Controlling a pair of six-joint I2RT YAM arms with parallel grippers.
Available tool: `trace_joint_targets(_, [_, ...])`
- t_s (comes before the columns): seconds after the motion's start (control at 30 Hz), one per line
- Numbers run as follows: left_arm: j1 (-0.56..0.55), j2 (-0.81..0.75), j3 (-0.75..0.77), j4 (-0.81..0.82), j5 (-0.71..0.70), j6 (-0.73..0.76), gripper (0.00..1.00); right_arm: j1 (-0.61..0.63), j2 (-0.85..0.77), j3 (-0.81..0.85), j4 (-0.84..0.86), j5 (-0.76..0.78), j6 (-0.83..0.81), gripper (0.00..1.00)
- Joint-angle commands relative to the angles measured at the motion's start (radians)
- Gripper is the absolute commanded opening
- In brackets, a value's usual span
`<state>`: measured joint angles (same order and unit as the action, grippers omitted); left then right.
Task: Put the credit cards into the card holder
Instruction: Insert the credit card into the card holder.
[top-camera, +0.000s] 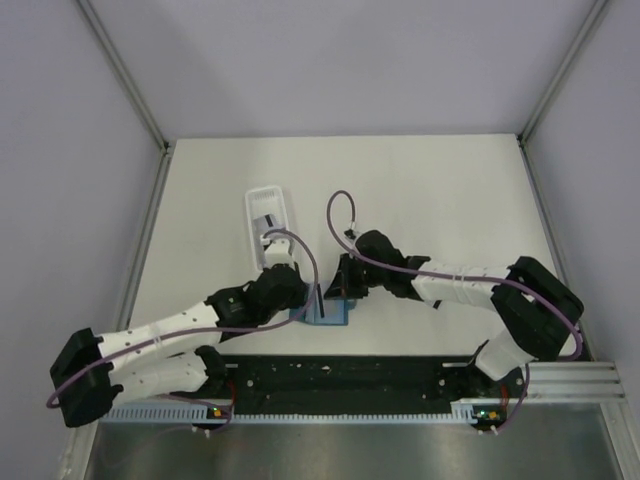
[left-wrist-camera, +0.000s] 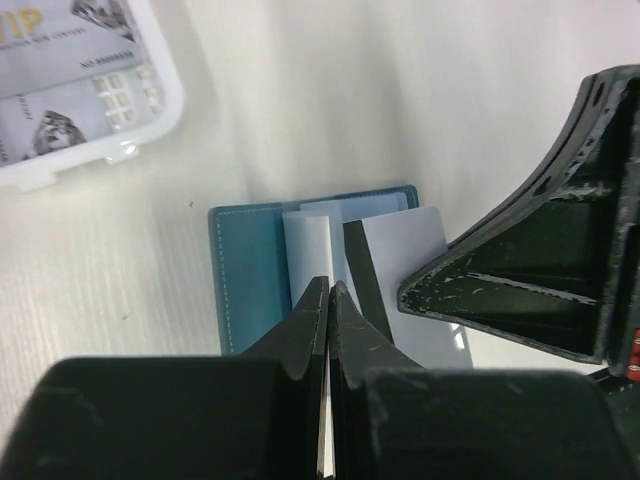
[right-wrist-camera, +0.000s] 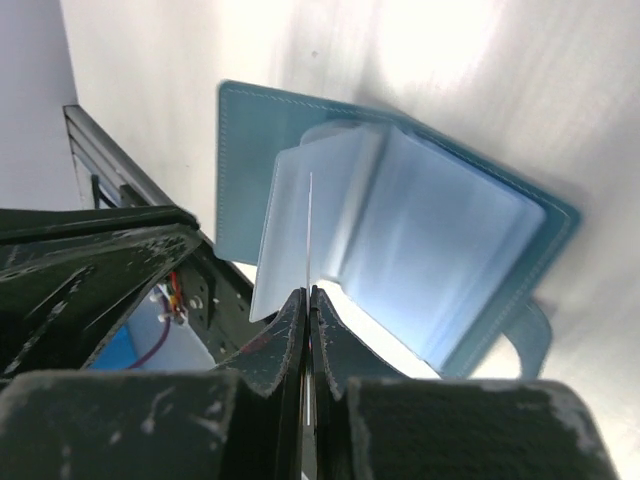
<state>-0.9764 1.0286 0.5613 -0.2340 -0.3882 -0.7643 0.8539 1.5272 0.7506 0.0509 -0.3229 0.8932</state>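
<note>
The teal card holder (top-camera: 328, 314) lies open on the table between my two grippers, with pale blue sleeves showing inside (right-wrist-camera: 440, 250). My left gripper (left-wrist-camera: 330, 287) is shut on a thin pale leaf of the card holder. My right gripper (right-wrist-camera: 308, 292) is shut on a credit card with a black stripe, seen edge-on (right-wrist-camera: 310, 225), and holds it raised. In the top view the left gripper (top-camera: 305, 298) and right gripper (top-camera: 343, 292) nearly touch over the holder. More cards (left-wrist-camera: 75, 70) lie in a white tray.
The long white plastic tray (top-camera: 268, 222) with cards stands just beyond the left gripper, and its corner shows in the left wrist view (left-wrist-camera: 160, 130). A black rail (top-camera: 340, 378) runs along the table's near edge. The right gripper's body (left-wrist-camera: 540, 270) crowds the card holder's right side.
</note>
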Motion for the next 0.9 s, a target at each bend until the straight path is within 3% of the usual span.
trace_joint_targets(0.0, [0.008,-0.117,-0.001,-0.051,-0.109,-0.029,0.0,0.027,0.04,0.087,0.066,-0.019,0.012,0.0])
trace_joint_targets(0.33, [0.024,-0.196,-0.024,-0.11,-0.147,-0.038,0.0,0.068,0.198,0.207,0.092,-0.004,0.044,0.0])
trace_joint_targets(0.87, [0.027,0.043,-0.142,0.034,-0.075,-0.11,0.0,0.08,0.315,0.216,0.078,0.047,0.061,0.0])
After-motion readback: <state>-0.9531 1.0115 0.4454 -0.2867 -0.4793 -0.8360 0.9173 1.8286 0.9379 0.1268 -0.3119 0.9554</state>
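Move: The card holder lies open on the table. Its left half, where the card is being taken, is almost below the left hand, about 1 cm to its left and 8 cm down; from the right hand, which holds the striped card, that half lies some 6 cm to the left, level ahead and about 6 cm down. The holder's right half is just about under the right hand, 1 cm to its right. The white tray stands roughly 18 cm ahead and 9 cm left of the left hand. The left hand, shut on the edge of the clear page it has raised, carries it about 5 cm left in an arc, first rising nearly 4 cm and then sinking some 8 cm towards the holder's left half, turning slightly counter-clockwise. The right hand keeps its pinch on the card and follows about 6 cm left, near level at first and then some 4 cm down from its start, bringing the black-striped edge foremost over the turned page, and stops there while the left is still sinking. ##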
